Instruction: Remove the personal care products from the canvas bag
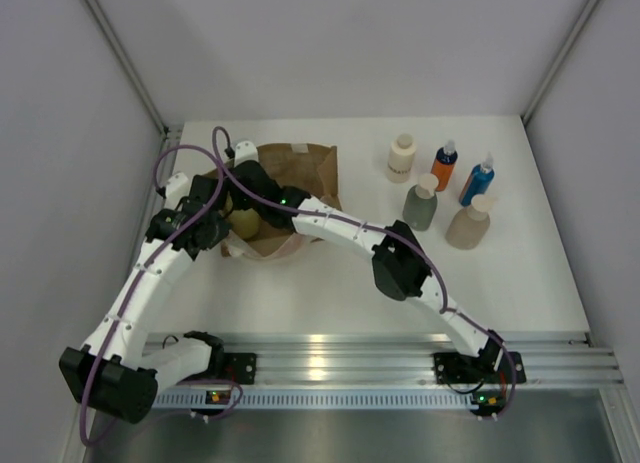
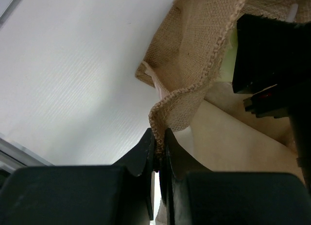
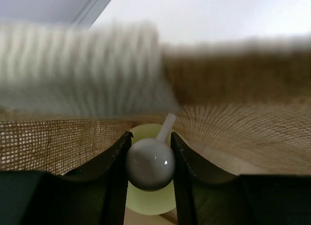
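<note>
The canvas bag point(image 1: 300, 178) lies open at the table's back left. My left gripper point(image 2: 159, 137) is shut on the bag's woven rim point(image 2: 167, 111) and holds that edge up; from above it point(image 1: 214, 231) sits at the bag's left side. My right gripper point(image 3: 150, 136) reaches inside the bag and is shut on the rounded white cap point(image 3: 150, 164) of a yellow-green bottle point(image 3: 150, 203), whose nozzle point(image 3: 168, 124) points away. From above, that bottle point(image 1: 245, 223) shows in the bag's mouth below the right gripper point(image 1: 248, 193). Several personal care products stand outside.
At the back right stand a cream bottle point(image 1: 401, 158), an orange one point(image 1: 444, 166), a blue one point(image 1: 477, 181), a grey-green one point(image 1: 421, 204) and a beige one point(image 1: 468, 224). Grey walls close in the left and right sides. A metal rail point(image 1: 330, 348) runs along the front.
</note>
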`<action>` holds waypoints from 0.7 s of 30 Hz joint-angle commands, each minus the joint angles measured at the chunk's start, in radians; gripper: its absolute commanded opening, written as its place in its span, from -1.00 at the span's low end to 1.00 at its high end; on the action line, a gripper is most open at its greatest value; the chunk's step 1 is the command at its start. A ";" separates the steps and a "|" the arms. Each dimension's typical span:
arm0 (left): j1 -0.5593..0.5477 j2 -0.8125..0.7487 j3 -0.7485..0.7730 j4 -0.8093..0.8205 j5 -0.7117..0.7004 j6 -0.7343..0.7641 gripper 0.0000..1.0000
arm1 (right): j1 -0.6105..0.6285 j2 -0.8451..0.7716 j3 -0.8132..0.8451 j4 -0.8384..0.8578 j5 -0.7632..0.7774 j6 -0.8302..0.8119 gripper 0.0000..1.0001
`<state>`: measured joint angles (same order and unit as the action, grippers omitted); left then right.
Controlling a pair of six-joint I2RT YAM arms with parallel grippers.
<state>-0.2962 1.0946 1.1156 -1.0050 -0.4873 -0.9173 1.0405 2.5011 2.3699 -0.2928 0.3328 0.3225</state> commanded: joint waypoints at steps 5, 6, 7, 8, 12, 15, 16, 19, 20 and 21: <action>-0.003 -0.006 0.000 -0.057 0.023 0.046 -1.00 | -0.005 -0.122 -0.118 0.156 -0.049 -0.097 -1.00; -0.003 -0.009 0.003 -0.055 0.024 0.044 -1.00 | -0.007 -0.160 -0.129 0.174 -0.057 -0.103 -1.00; -0.003 -0.009 0.009 -0.055 0.024 0.044 -1.00 | -0.008 -0.206 -0.167 0.204 -0.066 -0.106 -1.00; -0.003 -0.009 0.009 -0.053 0.024 0.044 -1.00 | -0.011 -0.206 -0.185 0.204 -0.075 -0.111 -1.00; -0.003 -0.007 0.021 -0.055 0.018 0.052 -1.00 | -0.010 -0.344 -0.273 0.270 -0.115 -0.128 -1.00; -0.003 -0.010 0.023 -0.052 0.012 0.058 -1.00 | -0.011 -0.427 -0.328 0.284 -0.133 -0.145 -1.00; -0.003 -0.012 0.023 -0.050 0.012 0.058 -1.00 | -0.013 -0.445 -0.362 0.322 -0.136 -0.146 -1.00; -0.003 -0.012 0.018 -0.040 0.022 0.057 -1.00 | -0.019 -0.525 -0.437 0.357 -0.169 -0.149 -1.00; -0.003 -0.012 0.015 -0.035 0.029 0.057 -1.00 | -0.019 -0.545 -0.455 0.385 -0.178 -0.155 -1.00; -0.003 -0.009 0.013 -0.026 0.047 0.055 -1.00 | -0.019 -0.585 -0.474 0.400 -0.190 -0.163 -1.00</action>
<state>-0.2962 1.0943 1.1198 -1.0039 -0.4854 -0.8795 1.0294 2.1345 1.8893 -0.1604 0.1970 0.1795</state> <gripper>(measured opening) 0.101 0.340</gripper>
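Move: The right hand already pinches the pump head of the yellow-green bottle, whose body hangs about 8 cm straight below it. The open table it is bound for is marked by the green bottle, about 46 cm to its right and 3 cm farther out; the tan bottle stands some 57 cm right and 1 cm back. From the left hand, the yellow-green bottle is about 10 cm ahead, 4 cm right and 11 cm below. Right and back in about equal parts, the right hand draws the held pump bottle some 6 cm away from the bag's left end, then adds a quickening lift of about 4 cm. It turns some 10 degrees counter-clockwise and keeps its pinch on the pump head. The left hand stays put, still pinching the bag's rim. ##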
